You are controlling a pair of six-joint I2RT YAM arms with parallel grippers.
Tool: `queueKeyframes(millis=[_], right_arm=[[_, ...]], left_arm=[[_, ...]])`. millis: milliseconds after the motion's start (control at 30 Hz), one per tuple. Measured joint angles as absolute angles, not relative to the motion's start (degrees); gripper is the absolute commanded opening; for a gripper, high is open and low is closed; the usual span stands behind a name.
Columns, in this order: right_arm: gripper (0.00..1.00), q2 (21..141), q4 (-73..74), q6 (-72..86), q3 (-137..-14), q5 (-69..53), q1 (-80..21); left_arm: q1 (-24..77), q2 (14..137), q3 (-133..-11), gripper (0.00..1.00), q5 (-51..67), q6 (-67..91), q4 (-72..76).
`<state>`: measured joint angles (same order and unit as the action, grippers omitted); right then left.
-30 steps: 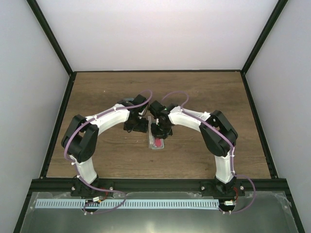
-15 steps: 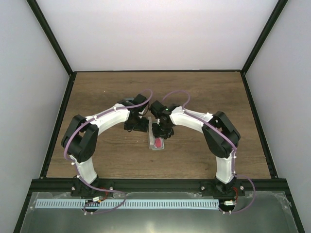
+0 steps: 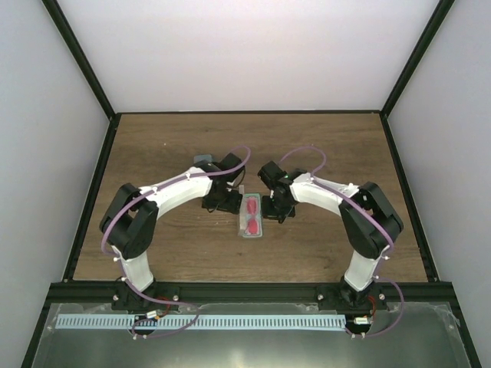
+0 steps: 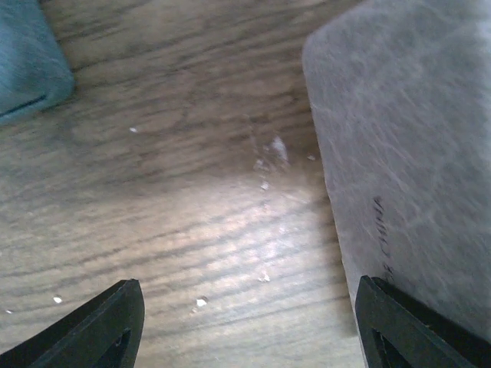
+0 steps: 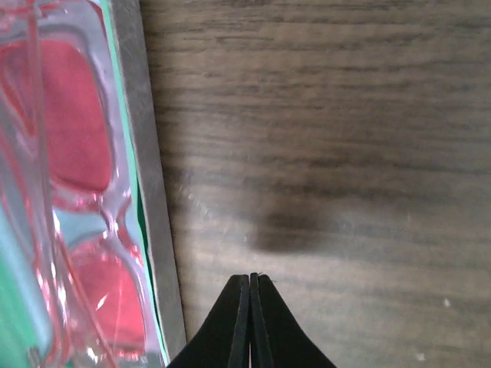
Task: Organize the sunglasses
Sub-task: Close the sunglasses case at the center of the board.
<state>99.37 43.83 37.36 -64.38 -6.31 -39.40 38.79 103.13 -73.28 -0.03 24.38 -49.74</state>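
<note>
The red sunglasses [image 3: 251, 215] lie folded inside an open grey oblong case [image 3: 251, 234] at the table's middle. In the right wrist view the sunglasses [image 5: 69, 153] rest on the case's green lining, beside its grey rim [image 5: 149, 192]. My right gripper [image 3: 276, 211] is shut and empty, just right of the case, over bare wood [image 5: 251, 307]. My left gripper [image 3: 224, 204] is open and empty just left of the case. In the left wrist view [image 4: 249, 322] a grey case surface [image 4: 406, 153] lies by its right finger.
A grey-blue oblong object [image 3: 202, 159] lies behind the left wrist. A teal object's corner [image 4: 23, 61] shows at the top left of the left wrist view. Black frame rails run along the table's sides.
My right gripper has moved right, off the case, so the sunglasses now show fully in it. My left gripper has shifted slightly toward the case.
</note>
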Motion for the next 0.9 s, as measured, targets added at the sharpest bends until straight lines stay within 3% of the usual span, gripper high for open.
queueKeyframes(millis=[333,700,900], right_arm=[[0.01,104.92,38.28,34.5,-64.66,-10.07,-38.17],[0.01,102.98,28.08,34.96,-58.08,-22.37,-34.06],[0.02,101.34,27.53,34.72,-56.34,-22.22,-32.67]], left_arm=[[43.83,104.42,-79.66,0.77,-2.17,24.91,-54.65],[46.87,113.93,-86.24,0.78,-1.87,24.8,-56.97],[47.05,114.96,-88.49,0.81,-2.11,25.15,-57.71]])
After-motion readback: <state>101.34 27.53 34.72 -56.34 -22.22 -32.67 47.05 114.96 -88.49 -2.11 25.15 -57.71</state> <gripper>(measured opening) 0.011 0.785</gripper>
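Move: The open case's raised lid stands about 4 cm right of the left hand, close against its right finger. The tray with the pink sunglasses lies some 8 cm right, 1 cm back and 4 cm below; a blue-grey case lies about 17 cm ahead and 7 cm left of the left hand, 4 cm below. From the right hand, the tray is roughly 6 cm left, 2 cm ahead and 2 cm lower. With its right finger at the lid's outer face, the open left hand pushes the lid over onto the tray, going about 6 cm right, first rising 2 cm, then sinking about 3. The shut right fingers drop some 2.5 cm beside the tray's right wall, edge in left to brace it while the wrist rolls about 15 degrees, left side up, then ease off slightly. ##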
